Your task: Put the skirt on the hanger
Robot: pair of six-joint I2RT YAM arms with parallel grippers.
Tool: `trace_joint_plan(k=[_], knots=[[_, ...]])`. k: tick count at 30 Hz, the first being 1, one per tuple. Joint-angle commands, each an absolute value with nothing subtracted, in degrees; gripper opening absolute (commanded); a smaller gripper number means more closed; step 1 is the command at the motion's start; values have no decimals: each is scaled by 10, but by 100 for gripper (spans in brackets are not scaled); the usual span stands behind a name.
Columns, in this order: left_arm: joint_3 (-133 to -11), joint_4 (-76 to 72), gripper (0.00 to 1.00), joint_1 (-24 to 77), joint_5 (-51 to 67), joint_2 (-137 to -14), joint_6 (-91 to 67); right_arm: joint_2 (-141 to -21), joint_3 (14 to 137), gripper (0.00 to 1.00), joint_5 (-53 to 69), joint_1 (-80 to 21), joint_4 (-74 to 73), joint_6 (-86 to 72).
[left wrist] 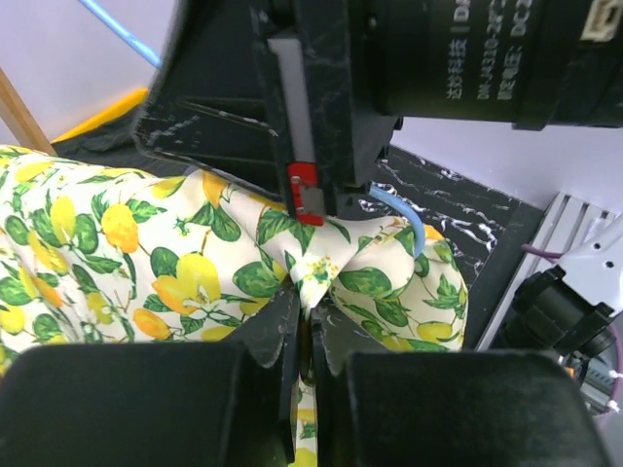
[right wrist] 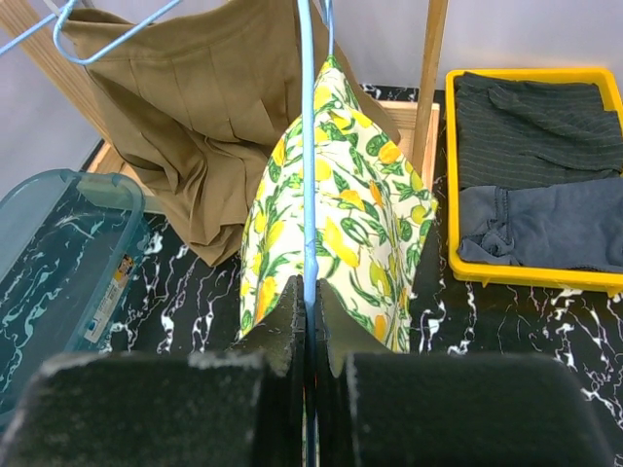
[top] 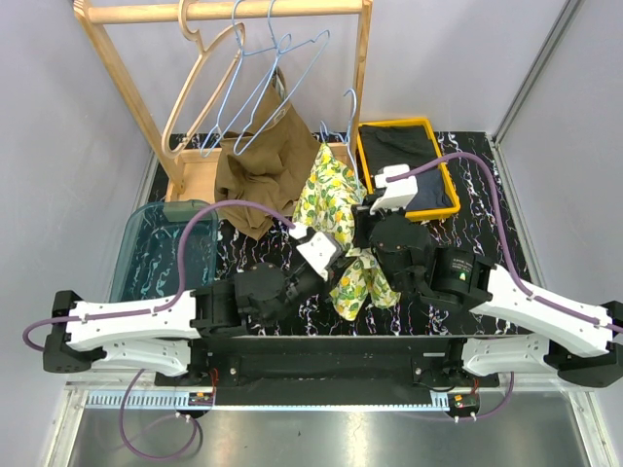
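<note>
The lemon-print skirt (top: 336, 209) hangs draped over a blue wire hanger (top: 348, 122) in the middle of the table. My right gripper (right wrist: 310, 313) is shut on the blue hanger wire (right wrist: 309, 165), with the skirt (right wrist: 355, 224) just beyond it. My left gripper (left wrist: 310, 316) is shut on a pinched fold of the skirt (left wrist: 146, 243), close under the right arm's wrist (left wrist: 321, 88). A short bit of blue wire (left wrist: 404, 214) pokes out of the cloth there.
A wooden rack (top: 224, 12) at the back holds several hangers and a brown garment (top: 263, 165). A yellow tray (top: 445, 170) with dark clothes stands at the back right. A clear blue bin (top: 161, 248) sits at the left.
</note>
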State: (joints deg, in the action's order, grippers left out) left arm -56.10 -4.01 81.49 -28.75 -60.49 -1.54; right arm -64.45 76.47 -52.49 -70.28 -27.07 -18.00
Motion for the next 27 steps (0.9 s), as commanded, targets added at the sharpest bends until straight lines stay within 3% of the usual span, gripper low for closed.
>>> trace_joint_plan(k=[1,9,12,13,16,17,19,27], knots=[[-616,-13,6,819,-333,-641,-31,-620,764,0,-524,-704,-214,-173],[-656,-2,9,819,-329,-675,-37,-585,737,0,-489,-704,-209,-180],[-656,-2,18,819,-309,-672,-36,-597,737,0,-505,-704,-209,-177],[-651,-2,31,819,-299,-666,-35,-600,738,0,-506,-704,-207,-176],[-635,-2,58,820,-295,-652,-39,-601,740,0,-512,-704,-190,-165],[-630,-2,76,820,-294,-640,-39,-600,740,0,-514,-704,-184,-156],[-614,12,96,821,-316,-613,-47,-601,742,0,-518,-704,-169,-146],[-572,53,99,821,-409,-473,-55,-627,759,0,-530,-704,-122,-99]])
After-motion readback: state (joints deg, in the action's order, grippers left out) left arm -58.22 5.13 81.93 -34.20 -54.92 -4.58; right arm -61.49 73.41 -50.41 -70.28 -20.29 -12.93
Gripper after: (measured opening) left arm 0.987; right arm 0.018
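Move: The left fingers still pinch the gathered edge of the lemon-print skirt; the near end of the blue hanger, to which that edge is being drawn, lies about 6 cm to their right and 1 cm back, at nearly the same height. The skirt's middle hangs some 6 cm ahead, 1 cm left and 8 cm lower; the right gripper sits about 8 cm ahead and 2 cm right. From the right hand, the hanger end is roughly 9 cm back, 4 cm right and slightly below. Rightward and slightly down, the left hand draws the pinched skirt edge about 2 cm towards the hanger's near end, edging forward and rolling its left side up a little. It pauses there, opens its fingers wide to let go of the cloth, then backs off to the left by some 5 cm, rising. The right hand keeps its shut grip on the hanger, moving only about a centimetre. ##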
